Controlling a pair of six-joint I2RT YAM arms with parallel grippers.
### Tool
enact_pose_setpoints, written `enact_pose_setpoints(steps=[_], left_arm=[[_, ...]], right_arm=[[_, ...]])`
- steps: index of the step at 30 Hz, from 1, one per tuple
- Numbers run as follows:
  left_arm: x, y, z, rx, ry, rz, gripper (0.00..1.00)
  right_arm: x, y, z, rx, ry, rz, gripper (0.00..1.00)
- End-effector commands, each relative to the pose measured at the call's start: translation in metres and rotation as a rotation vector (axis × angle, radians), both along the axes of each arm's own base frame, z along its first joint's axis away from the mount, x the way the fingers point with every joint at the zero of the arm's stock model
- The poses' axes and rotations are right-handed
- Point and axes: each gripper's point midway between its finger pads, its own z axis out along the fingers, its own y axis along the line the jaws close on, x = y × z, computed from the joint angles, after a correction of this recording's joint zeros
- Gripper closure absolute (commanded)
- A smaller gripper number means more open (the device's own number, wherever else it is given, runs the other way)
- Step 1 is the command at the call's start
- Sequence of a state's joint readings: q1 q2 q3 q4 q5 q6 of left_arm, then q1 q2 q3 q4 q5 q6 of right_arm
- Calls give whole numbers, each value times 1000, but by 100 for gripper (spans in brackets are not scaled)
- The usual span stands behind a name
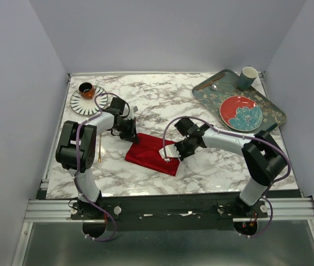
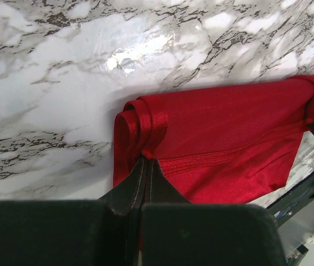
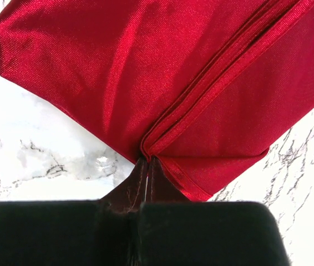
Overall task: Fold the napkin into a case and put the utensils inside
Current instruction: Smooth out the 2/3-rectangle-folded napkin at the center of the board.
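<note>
The red napkin [image 1: 152, 153] lies partly folded on the marble table, between my two arms. My left gripper [image 1: 130, 134] is at its far left corner. In the left wrist view the left gripper [image 2: 146, 162] is shut on a rolled fold of the napkin [image 2: 223, 133]. My right gripper [image 1: 172, 153] is at the cloth's right edge. In the right wrist view the right gripper [image 3: 148, 159] is shut on the end of a layered fold of the napkin [image 3: 118, 72]. A slim gold utensil [image 1: 98, 148] lies on the table beside the left arm.
At the back left stands a striped plate [image 1: 97, 103] bearing a brown cup [image 1: 86, 90]. At the back right, a teal tray [image 1: 273, 113] holds a red patterned plate [image 1: 241, 112], a cup [image 1: 248, 77] and a brown-handled utensil [image 1: 212, 84].
</note>
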State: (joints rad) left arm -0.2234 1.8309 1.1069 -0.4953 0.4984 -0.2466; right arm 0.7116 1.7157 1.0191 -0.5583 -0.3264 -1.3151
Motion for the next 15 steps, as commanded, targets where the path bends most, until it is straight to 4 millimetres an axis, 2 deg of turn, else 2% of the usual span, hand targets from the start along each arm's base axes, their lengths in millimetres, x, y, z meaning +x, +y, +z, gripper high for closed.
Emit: enact_pose_setpoints(steps=[1, 2, 5, 11, 13, 15], left_arm=[[-13, 13, -4, 30, 24, -1, 99], [-9, 13, 1, 3, 1, 6, 90], [1, 3, 28, -116, -80, 5, 76], [26, -17, 92, -267, -269, -15, 68], [32, -23, 102, -296, -284, -7, 66], [35, -32, 103, -314, -271, -16, 66]], right_arm=[[-5, -27, -25, -119, -7, 47, 99], [-6, -29, -27, -123, -10, 50, 99], [-5, -27, -26, -119, -23, 65, 99], [-2, -24, -26, -119, -32, 83, 99], [-2, -25, -27, -124, -39, 93, 99], [-2, -25, -27, -125, -43, 103, 99]])
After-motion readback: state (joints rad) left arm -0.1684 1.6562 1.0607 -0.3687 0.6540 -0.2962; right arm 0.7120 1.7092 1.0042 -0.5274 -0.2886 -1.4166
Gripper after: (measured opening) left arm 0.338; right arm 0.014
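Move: The left hand's closed tips are on the napkin's far left corner; the napkin's middle lies about 5 cm back and 7 cm to its right, at tip height or barely lower. The spoon lies some 14 cm to the left of that hand and 3 cm nearer, the striped plate about 15 cm ahead and 18 cm left. From the right hand, already on the right end, the napkin's middle is roughly 8 cm left and 2 cm ahead. Upward, after a slow start and then quickly, the left hand comes off the napkin's far left corner, rising about 7 cm as its fingers part to around a third of their range and its tips swing some 15 degrees outward to the front and right. The right hand keeps its shut fingers on the right end, easing it about 1 cm forward with a slight counter-clockwise turn. ##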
